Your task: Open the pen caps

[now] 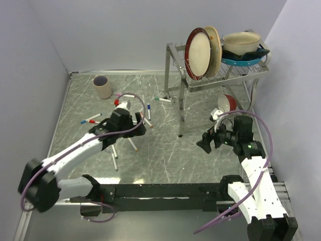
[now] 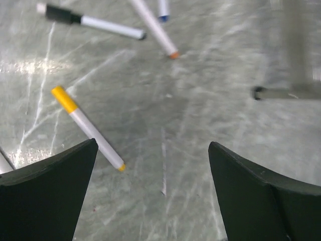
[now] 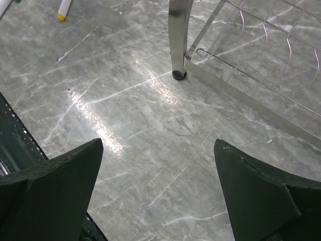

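Note:
Several capped white pens lie scattered on the marble table left of the rack. In the top view a red and blue capped pair (image 1: 91,119) lies at the left and a green-capped pen (image 1: 163,100) near the rack. My left gripper (image 1: 139,128) hovers among them, open and empty. In the left wrist view my left gripper (image 2: 153,144) frames bare table, with a yellow cap (image 2: 64,99) on its pen just beyond the left finger. A black-capped pen (image 2: 62,14) and an orange-tipped pen (image 2: 156,32) lie farther off. My right gripper (image 1: 204,142) (image 3: 158,141) hangs open over bare table.
A metal dish rack (image 1: 176,75) with plates (image 1: 199,51) and a bowl (image 1: 242,42) stands at the back right, its leg (image 3: 178,37) ahead of my right gripper. A red bowl (image 1: 228,103) sits under it. A beige cup (image 1: 103,86) stands at the back left.

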### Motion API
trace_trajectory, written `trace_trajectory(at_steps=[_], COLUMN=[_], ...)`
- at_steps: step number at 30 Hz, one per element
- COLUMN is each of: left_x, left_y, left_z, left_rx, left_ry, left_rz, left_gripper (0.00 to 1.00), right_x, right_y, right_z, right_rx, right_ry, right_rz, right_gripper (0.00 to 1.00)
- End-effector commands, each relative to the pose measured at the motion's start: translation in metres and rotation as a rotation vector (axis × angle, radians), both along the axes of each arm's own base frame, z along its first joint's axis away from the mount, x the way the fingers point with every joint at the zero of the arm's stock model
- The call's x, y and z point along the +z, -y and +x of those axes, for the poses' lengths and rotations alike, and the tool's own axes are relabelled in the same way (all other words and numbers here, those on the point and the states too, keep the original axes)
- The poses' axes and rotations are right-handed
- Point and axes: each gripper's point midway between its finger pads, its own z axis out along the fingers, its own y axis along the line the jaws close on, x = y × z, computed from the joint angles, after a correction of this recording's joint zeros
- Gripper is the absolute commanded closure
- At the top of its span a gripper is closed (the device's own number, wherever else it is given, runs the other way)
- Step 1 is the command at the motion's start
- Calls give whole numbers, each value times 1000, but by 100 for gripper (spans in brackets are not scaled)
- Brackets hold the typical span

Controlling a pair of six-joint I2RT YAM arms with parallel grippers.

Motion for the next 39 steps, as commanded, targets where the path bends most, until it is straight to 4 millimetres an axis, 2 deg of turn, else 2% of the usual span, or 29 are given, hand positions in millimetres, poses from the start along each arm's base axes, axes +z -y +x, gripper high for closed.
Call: trace_trajectory(at_steps=[1,2,4,5,7,8,9,14,23,28,39], left_x=[-10,-30,-31,-48,-46,-58,-57,-77,-85,-98,-106], left_y=[-6,-7,-3,-5,-6,-8,-13,-15,-18,-20,-26], left_z=[38,41,54,54,67,70,76,93,110,107,100], left_rx=[296,333,432,467,595,625,667,751,813,813,797], left_ry=[-22,-71,-95,-145,-170,-201,-219,-289,-337,-390,-445], left_rz=[-12,24,-2,37,7,30,23,-83,-6,63,158], left_gripper=[1,2,9,13,31,38,41,45,45,50,57], right_x=[19,18,17,17,16,17,16,17,16,17,16], right_y=[0,1,-1,0,-1,0,0,-1,0,1,1], right_z=[10,11,10,11,11,11,11,11,12,13,13], right_rx=[0,-4,1,-4,-6,-7,-10,-9,-15,-26,-26], right_ry=[91,90,93,94,97,98,98,101,100,103,99], right_rz=[-18,-22,-29,-35,-41,-43,-46,-50,-56,-59,-58], right_gripper=[0,0,0,0,0,0,0,0,0,0,0])
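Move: The black-capped marker lies with its middle about 11 cm ahead of the left hand, some 1 cm to its left and 12 cm below. The other markers lie just as low: the orange one 12 cm ahead and 4 cm right, the blue one about 17 ahead and 5 right, the yellow one only 1 ahead and 2 left. From the right hand the black-capped marker is roughly 14 cm ahead, 28 left and 17 below. The left hand dives down and forward, about 10 cm each way, passing over the yellow marker's side of the group to the black-capped marker, while it turns some 45 degrees counter-clockwise and tips steeper until the fingers point nearly straight down. On the way the wide-open fingers close to just under half and come down astride the marker's white body behind the cap, one on either side, still short of a pinch. ##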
